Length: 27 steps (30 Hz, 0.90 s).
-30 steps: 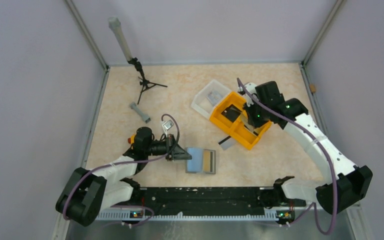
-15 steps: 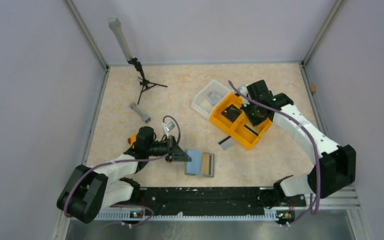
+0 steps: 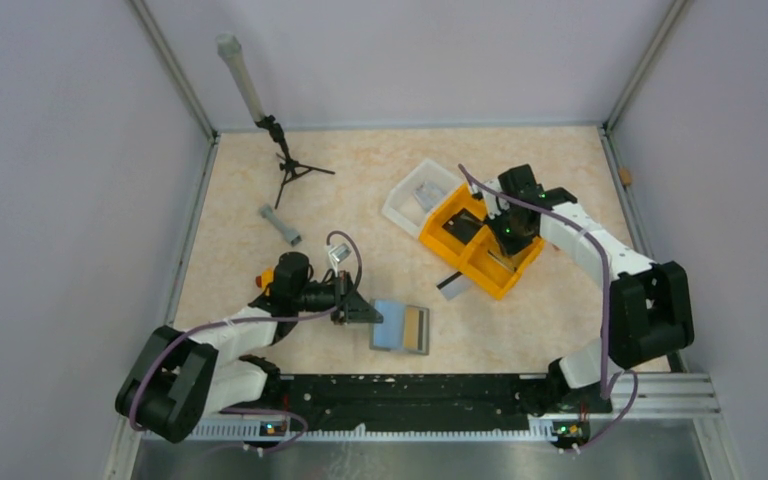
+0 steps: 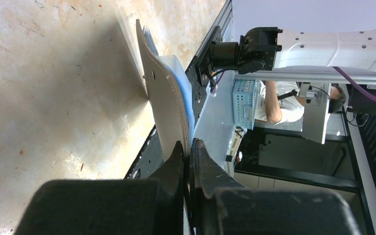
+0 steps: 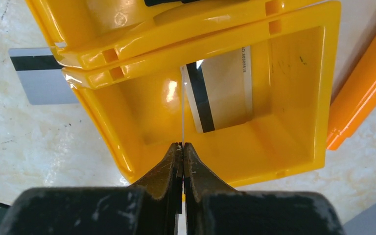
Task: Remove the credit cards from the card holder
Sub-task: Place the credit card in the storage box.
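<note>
The grey card holder [image 3: 401,325] is held open above the table, one inner panel light blue, the other with a tan slot. My left gripper [image 3: 368,313] is shut on the holder's left edge. In the left wrist view the pinched grey flap [image 4: 169,103] rises edge-on from between the fingertips [image 4: 189,144]. My right gripper [image 5: 182,145] is shut on a credit card [image 5: 182,112], seen as a thin pale edge. It hangs over the near compartment of the orange bin [image 5: 293,29]. Another striped card [image 5: 220,90] lies flat in that compartment. A third card [image 3: 451,284] lies on the table beside the bin.
The orange two-compartment bin [image 3: 487,283] sits right of centre, with a clear tray [image 3: 401,205] touching its far-left side. A black tripod [image 3: 288,165] and a grey cylinder [image 3: 280,225] stand at the back left. The arm rail [image 3: 410,395] runs along the near edge.
The right arm has folded inward and its gripper has moved with the card over the bin's near compartment. The left arm and the card holder have not moved.
</note>
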{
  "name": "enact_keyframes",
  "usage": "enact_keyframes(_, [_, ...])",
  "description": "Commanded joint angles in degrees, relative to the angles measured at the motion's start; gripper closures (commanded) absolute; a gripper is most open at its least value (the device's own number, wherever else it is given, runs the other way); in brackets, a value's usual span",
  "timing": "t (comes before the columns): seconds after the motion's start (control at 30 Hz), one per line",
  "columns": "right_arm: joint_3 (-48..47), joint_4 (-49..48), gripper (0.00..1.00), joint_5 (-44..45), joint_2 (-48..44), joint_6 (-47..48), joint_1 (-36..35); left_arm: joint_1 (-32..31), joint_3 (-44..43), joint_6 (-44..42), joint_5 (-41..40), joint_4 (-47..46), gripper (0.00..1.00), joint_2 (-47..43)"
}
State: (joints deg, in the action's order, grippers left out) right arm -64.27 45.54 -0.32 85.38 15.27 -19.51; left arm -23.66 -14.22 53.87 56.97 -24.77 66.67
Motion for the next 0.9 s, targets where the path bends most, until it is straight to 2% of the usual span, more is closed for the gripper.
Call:
enact_keyframes(0.0, [0.17,-4.11,1.0,-6.9,1.25,2.63,2.62,0.3,-2.55,-0.24,1.53,-1.72,1.0,0.06])
enact_keyframes(0.07, [-0.86,-3.68,1.0,-10.34,3.19,3.5,3.8,0.29,-2.58,0.9,2.46,-3.1,1.0,0.47])
enact_keyframes(0.2, [-2.66,-2.93,1.0,-11.55,7.29,3.79,6.09,0.28,-2.74,1.37,2.84,-3.6,1.0,0.91])
enact_keyframes(0.27, [-2.84,-2.93,0.9,-10.42,8.39,3.6,6.27,0.28,-2.74,0.7,2.39,-2.69,1.0,0.98])
enact_keyframes(0.3, [-2.91,-2.99,0.8,-9.84,8.67,3.44,6.29,0.28,-2.67,0.42,2.22,-2.43,1.0,1.07])
enact_keyframes(0.33, [-3.01,-3.1,0.75,-8.91,8.96,3.08,6.32,0.28,-2.59,0.37,1.98,-2.32,1.0,1.02])
enact_keyframes(0.47, [-3.13,-4.81,0.61,-3.23,7.65,1.22,6.32,0.3,-2.68,-0.78,0.85,-0.46,1.0,0.57])
enact_keyframes(0.67, [-5.15,-5.28,0.55,-0.17,2.42,0.15,6.32,0.37,-3.04,-1.68,0.06,0.93,1.0,1.09])
enact_keyframes(0.8, [-7.37,-3.98,0.53,-1.08,-1.97,-0.16,6.21,0.62,-3.92,-4.5,-2.56,4.69,1.0,1.11])
enact_keyframes(0.87, [-7.27,-4.32,0.47,-3.03,-4.75,-0.91,6.23,0.82,-4.64,-6.24,-4.07,7.05,1.0,0.95])
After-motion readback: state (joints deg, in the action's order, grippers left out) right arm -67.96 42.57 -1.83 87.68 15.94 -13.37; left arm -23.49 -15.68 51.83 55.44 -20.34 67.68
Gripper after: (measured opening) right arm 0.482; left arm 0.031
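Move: My right hand still pinches a credit card on edge, over the near-right compartment of the yellow storage box; the compartment's middle is almost straight below, some 8 cm down. The black item is about 6 cm ahead and 8 cm left, the loose card 8 cm back and 11 cm left, and the orange microphone 9 cm ahead and 10 cm right. From my left hand the compartment lies roughly 13 cm ahead and 28 cm right, some 10 cm lower. I sink my right hand about 4.5 cm, taking the card down into the near-right compartment with the fingers tipping some 8 degrees back towards my base. Near the bottom I open them about halfway and let the card go, then ease forward and right and lift some 5 cm clear, tipping the fingers forward again. ##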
